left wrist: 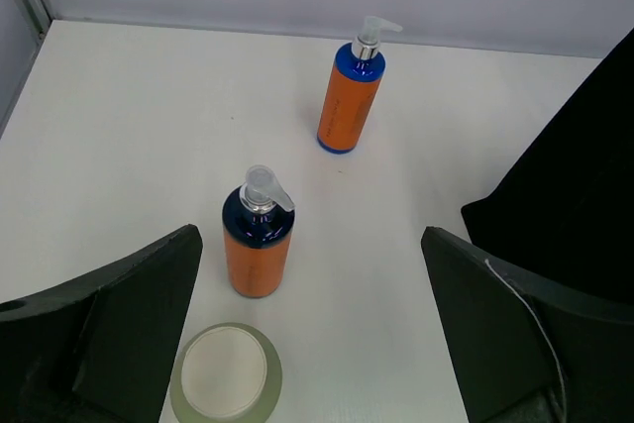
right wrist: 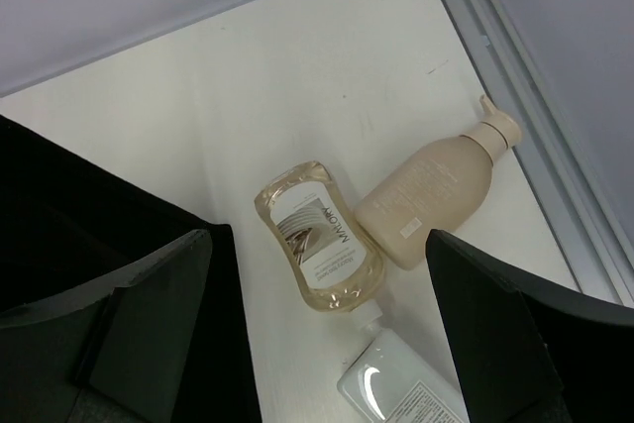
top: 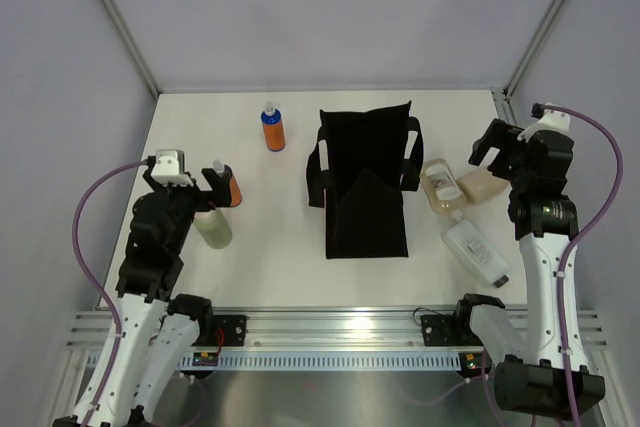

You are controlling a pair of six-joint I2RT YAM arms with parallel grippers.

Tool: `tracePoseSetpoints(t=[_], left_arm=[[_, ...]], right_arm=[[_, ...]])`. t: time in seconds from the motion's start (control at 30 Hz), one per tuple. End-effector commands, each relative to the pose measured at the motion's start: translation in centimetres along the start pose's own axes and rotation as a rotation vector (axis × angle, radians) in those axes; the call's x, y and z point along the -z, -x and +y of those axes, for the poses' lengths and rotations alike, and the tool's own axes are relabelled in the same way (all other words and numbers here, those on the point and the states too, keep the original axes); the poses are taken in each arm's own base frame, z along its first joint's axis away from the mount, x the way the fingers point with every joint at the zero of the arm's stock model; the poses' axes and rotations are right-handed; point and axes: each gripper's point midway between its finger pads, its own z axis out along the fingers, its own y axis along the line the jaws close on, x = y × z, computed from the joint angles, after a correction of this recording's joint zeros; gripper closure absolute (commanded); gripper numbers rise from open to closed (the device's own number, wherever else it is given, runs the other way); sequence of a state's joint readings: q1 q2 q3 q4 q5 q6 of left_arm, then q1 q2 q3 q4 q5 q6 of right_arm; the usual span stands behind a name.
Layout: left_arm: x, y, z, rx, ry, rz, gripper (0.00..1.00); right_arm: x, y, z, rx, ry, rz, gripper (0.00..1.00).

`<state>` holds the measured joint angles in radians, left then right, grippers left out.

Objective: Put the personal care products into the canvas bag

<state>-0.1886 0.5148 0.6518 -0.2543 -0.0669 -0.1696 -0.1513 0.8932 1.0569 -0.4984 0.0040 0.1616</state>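
The black canvas bag (top: 365, 182) lies mid-table with its handles spread, and shows in the left wrist view (left wrist: 575, 185) and the right wrist view (right wrist: 89, 225). On the left stand the blue-and-orange bottle (top: 272, 129) (left wrist: 350, 96), the orange dark-capped bottle (top: 230, 189) (left wrist: 258, 245) and the beige tub (top: 213, 229) (left wrist: 226, 373). On the right lie the clear amber bottle with a white label (top: 441, 185) (right wrist: 317, 240), the pale cream bottle (top: 484, 184) (right wrist: 431, 195) and the flat white bottle (top: 476, 252) (right wrist: 401, 388). My left gripper (top: 192, 187) (left wrist: 312, 344) is open and empty beside the tub. My right gripper (top: 505, 152) (right wrist: 317, 334) is open and empty above the clear amber bottle.
Grey walls enclose the white table (top: 270, 267). A metal rail (right wrist: 525, 76) runs along its right edge, close to the cream bottle. The arm bases sit on a slotted rail (top: 340, 332) at the near edge.
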Motion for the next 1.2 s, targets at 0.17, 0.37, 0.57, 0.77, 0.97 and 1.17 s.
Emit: tracePoseSetpoints(t=[0.17,0.37,0.57,0.77,0.97,1.17], left_arm=[[-1.2,3.0,-3.8,0.149,-0.135,0.046,0.01],[-4.7,6.4,-3.3,0.304,0.005,0.128,0.01],[-11.4,9.1,-3.8,0.258,0.047,0.218,0.03],[-19.0,5.2,-4.6,0.094,-0.021,0.38,0.07],[-23.7,-0.1,-4.9,0.019,-0.072,0.416,0.07],[-26.5,-5.0,-4.9,-0.084,-0.157,0.363,0.06]], right_arm=[[1.7,-2.8,6.9,0.368,0.529,0.086,0.0],[2.5,-7.4,9.5,0.439,0.825,0.197,0.01],[2.7,-9.0,10.4,0.424,0.933,0.218,0.0],[3.3,-9.4,10.3,0.44,0.942,0.209,0.0],[4.0,-9.0,10.2,0.481,0.933,0.159,0.0],[4.1,-9.0,10.1,0.488,0.925,0.152,0.01]])
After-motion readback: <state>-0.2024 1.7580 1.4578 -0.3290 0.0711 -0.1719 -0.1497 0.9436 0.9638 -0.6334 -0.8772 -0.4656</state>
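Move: From the left hand, the far orange pump bottle stands about 27 cm ahead, 12 cm to the right and 18 cm below. The near orange bottle is 11 cm ahead, 2 cm right, and the pale green bottle 2 cm ahead, level sideways. From the right hand, the canvas bag's middle is some 12 cm ahead, 24 cm left and 25 cm below; the clear bottle lies 12 cm ahead, 4 cm left, the white bottle 4 cm back, 1 cm right. Forward about 22 cm and some 7 cm to the right, the left hand arcs up over the near orange bottle, then sinks steeply towards the far orange bottle, tipping its fingers down and stopping just short, open and not touching. The right hand meanwhile sweeps left and somewhat down towards the bag, easing back a little and swinging counter-clockwise, its fingers staying open. ##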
